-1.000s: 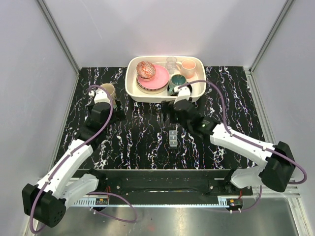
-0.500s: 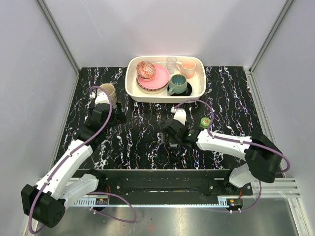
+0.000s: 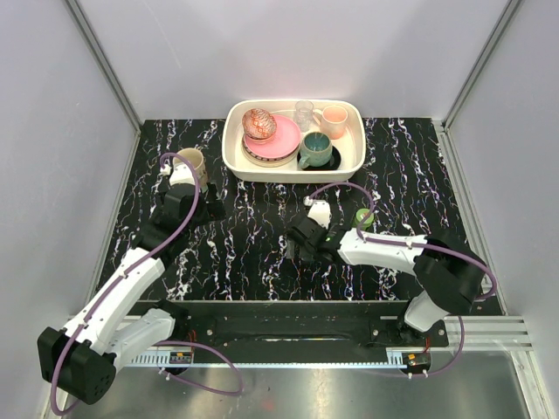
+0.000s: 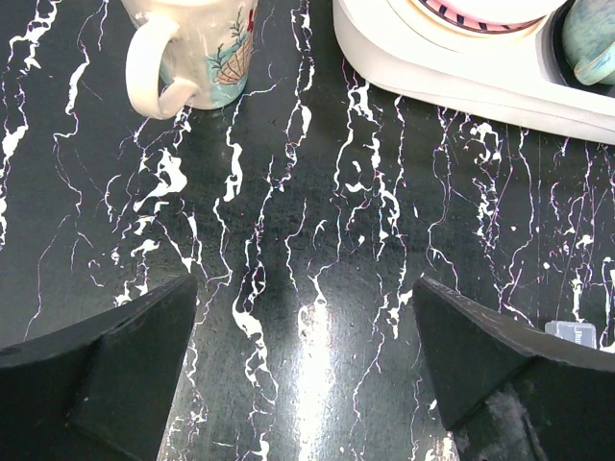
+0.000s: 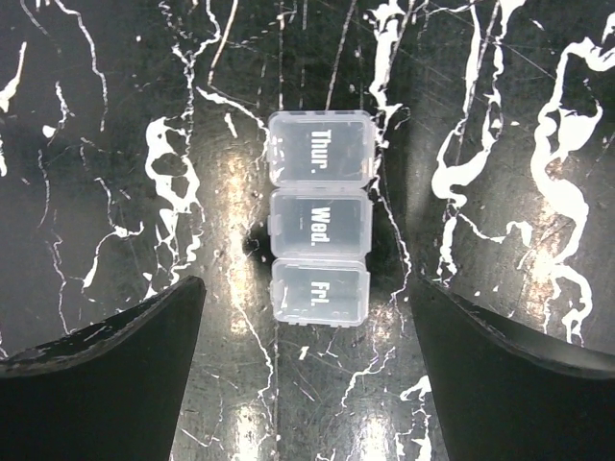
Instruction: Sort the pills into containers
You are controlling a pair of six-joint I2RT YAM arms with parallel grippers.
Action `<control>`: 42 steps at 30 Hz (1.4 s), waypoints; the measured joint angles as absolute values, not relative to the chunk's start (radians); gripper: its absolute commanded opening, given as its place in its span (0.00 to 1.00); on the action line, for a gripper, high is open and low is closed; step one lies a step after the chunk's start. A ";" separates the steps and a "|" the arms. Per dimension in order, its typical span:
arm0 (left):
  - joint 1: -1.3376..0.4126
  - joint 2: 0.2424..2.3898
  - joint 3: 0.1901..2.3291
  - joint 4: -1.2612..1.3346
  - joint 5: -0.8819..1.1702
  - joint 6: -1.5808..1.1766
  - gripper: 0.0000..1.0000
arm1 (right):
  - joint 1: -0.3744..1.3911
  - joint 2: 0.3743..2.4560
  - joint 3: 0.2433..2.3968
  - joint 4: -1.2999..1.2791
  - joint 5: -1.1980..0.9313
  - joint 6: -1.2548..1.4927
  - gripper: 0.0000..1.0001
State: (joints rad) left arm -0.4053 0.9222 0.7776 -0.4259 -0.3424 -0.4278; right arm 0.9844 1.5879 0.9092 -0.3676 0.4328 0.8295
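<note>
The containers (image 5: 320, 219) are a short strip of three clear square compartments marked Thur., Wed. and Fri., lids shut, lying on the black marbled table. In the right wrist view my right gripper (image 5: 307, 384) is open above them, its fingers wide apart on either side of the Fri. end and touching nothing. In the top view my right gripper (image 3: 299, 243) covers the strip at the table's middle. My left gripper (image 4: 306, 375) is open and empty over bare table, and in the top view (image 3: 208, 208) it sits at the left. No pills show in any view.
A small green bottle (image 3: 364, 216) stands right of my right gripper. A patterned mug (image 3: 190, 162) stands at the far left, near my left gripper, and shows in the left wrist view (image 4: 192, 43). A white tray (image 3: 232, 154) at the back holds plates, mugs and a glass.
My right arm has drawn back from the tray's front edge toward the near side and now hangs over the containers, uncovering the green bottle. The left arm has not moved.
</note>
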 measured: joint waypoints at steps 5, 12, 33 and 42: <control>-0.407 0.925 0.778 -0.426 -0.340 -0.428 0.99 | 0.953 1.589 0.899 -0.374 0.425 0.851 0.89; -0.407 0.933 0.778 -0.426 -0.334 -0.428 0.99 | 0.933 1.594 0.889 -0.387 0.416 0.861 0.85; -0.411 0.934 0.778 -0.426 -0.317 -0.428 0.99 | 0.933 1.649 0.898 -0.390 0.402 0.837 0.56; -0.411 0.940 0.778 -0.426 -0.277 -0.431 0.99 | 0.932 1.649 0.897 -0.374 0.376 0.768 0.16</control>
State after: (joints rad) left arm -0.4114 0.9398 0.7776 -0.4263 -0.2768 -0.4313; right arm 0.9321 1.6485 0.8970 -0.3740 0.3759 0.7685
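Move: The pill box stands just under the open right gripper: its middle is about 2 cm ahead of the hand, 1 cm to its right and 3 cm below, with the Fri. compartment at the near end. The green bottle is some 12 cm to this hand's right and 5 cm farther out, about level; the white tray's middle is roughly 27 cm ahead and 2 cm left. From the left hand the box lies about 25 cm right, 4 cm back and 17 cm below. Shift the right gripper about 2 cm to the right and sink it nearly 3 cm in all, straddling the near end of the pill box. Then hold it low there and close the fingers to about half open, until they pinch the Fri. compartment from its left and right sides. ##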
